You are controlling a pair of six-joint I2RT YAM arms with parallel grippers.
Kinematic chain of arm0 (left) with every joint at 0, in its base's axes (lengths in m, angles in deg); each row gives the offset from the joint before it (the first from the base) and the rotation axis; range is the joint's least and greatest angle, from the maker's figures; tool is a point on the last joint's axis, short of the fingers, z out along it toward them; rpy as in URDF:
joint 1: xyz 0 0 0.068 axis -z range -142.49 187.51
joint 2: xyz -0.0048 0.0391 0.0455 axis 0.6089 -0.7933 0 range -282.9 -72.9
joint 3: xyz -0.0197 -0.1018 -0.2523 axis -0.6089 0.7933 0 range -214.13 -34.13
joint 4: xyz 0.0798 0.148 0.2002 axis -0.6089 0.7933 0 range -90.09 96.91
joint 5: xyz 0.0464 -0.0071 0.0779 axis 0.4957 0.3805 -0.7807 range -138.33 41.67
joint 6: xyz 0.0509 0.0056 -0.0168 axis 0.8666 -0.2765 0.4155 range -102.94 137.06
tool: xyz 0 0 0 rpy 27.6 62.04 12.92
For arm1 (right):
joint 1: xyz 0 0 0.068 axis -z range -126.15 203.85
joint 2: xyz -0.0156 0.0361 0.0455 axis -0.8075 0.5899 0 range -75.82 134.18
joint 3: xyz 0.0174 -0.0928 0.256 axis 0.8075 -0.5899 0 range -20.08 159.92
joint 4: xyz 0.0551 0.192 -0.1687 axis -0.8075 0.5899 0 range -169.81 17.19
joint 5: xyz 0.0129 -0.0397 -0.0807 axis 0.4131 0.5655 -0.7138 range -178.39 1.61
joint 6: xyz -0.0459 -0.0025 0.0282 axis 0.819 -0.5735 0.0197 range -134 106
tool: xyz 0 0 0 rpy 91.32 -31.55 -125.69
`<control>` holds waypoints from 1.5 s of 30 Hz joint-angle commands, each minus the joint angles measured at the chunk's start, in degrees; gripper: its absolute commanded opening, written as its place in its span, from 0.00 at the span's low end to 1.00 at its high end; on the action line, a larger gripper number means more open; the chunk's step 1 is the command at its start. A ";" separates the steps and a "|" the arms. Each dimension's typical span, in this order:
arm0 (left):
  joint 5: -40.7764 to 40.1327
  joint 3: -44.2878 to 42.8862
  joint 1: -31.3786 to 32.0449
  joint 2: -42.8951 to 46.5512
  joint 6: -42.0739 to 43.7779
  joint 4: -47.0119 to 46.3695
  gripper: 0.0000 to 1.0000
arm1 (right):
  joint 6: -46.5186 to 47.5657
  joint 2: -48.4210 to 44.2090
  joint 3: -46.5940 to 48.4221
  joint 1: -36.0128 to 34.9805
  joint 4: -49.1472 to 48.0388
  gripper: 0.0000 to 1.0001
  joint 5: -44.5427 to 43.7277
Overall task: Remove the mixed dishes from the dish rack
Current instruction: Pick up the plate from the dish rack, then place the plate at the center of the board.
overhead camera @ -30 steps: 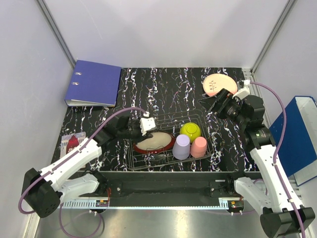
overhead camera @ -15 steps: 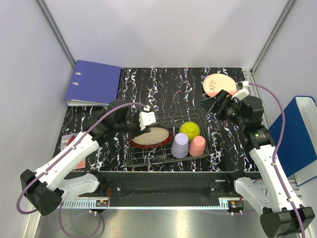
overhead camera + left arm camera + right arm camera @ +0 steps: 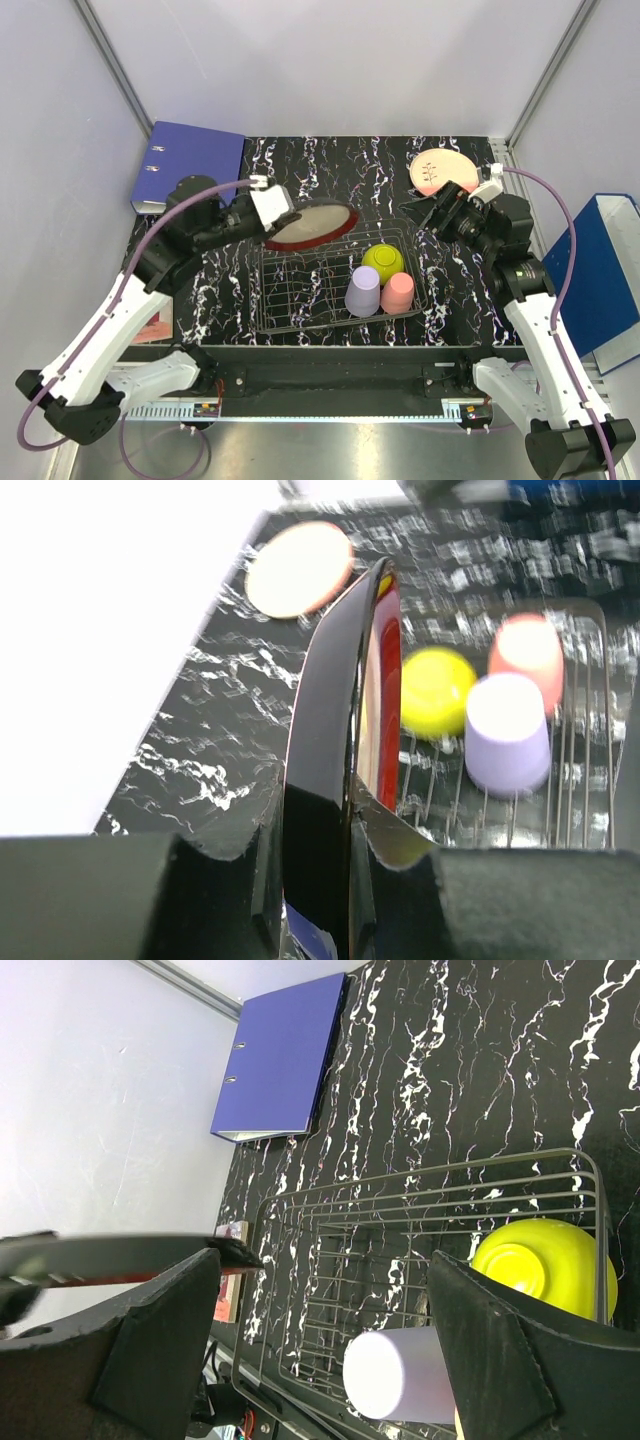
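My left gripper (image 3: 268,217) is shut on the rim of the dark-red-rimmed beige plate (image 3: 312,226), holding it in the air above the back left of the dish rack (image 3: 300,300). In the left wrist view the plate (image 3: 345,750) stands edge-on between the fingers. Inside the rack stand a lavender cup (image 3: 364,293), a smaller pink cup (image 3: 399,295) and a yellow-green bowl (image 3: 384,263), all upside down. The cream-pink plate with a plant motif (image 3: 442,170) lies on the table at the back right. My right gripper (image 3: 432,212) hangs open beside that plate, with nothing between its fingers.
A blue binder (image 3: 190,168) lies at the table's back left. A red and white packet (image 3: 152,320) sits at the left, partly under my left arm. Another blue binder (image 3: 602,280) stands against the right wall.
My left gripper has lifted the dark-red-rimmed plate out of the rack, up and toward the back left. The right arm has hardly moved.
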 commanded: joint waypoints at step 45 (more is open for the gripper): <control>13.99 6.35 -7.91 -19.61 -99.18 -62.76 0.00 | -20.18 12.60 4.55 -1.86 -31.00 0.54 18.90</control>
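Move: My left hand still holds the red-rimmed plate by its left edge, above the emptied side of the rack; the open right gripper it goes to is about 26 cm right, 4 cm ahead and 5 cm lower. From my right hand the plate's middle is some 20 cm left, 2 cm back and 3 cm up. Some 23 cm below that hand are the green bowl, 2 cm ahead and 4 cm left, and the purple cup, 7 cm back and 9 cm left. I swing the plate in my left hand forward about 12 cm over a hump, rolling the hand nearly 90 degrees about its fingers, then draw it back and rightward towards my right gripper, grip kept. My right hand rises and reaches left, easing back then forward and rolling its left side up, and starts closing its fingers around the plate's right rim. ##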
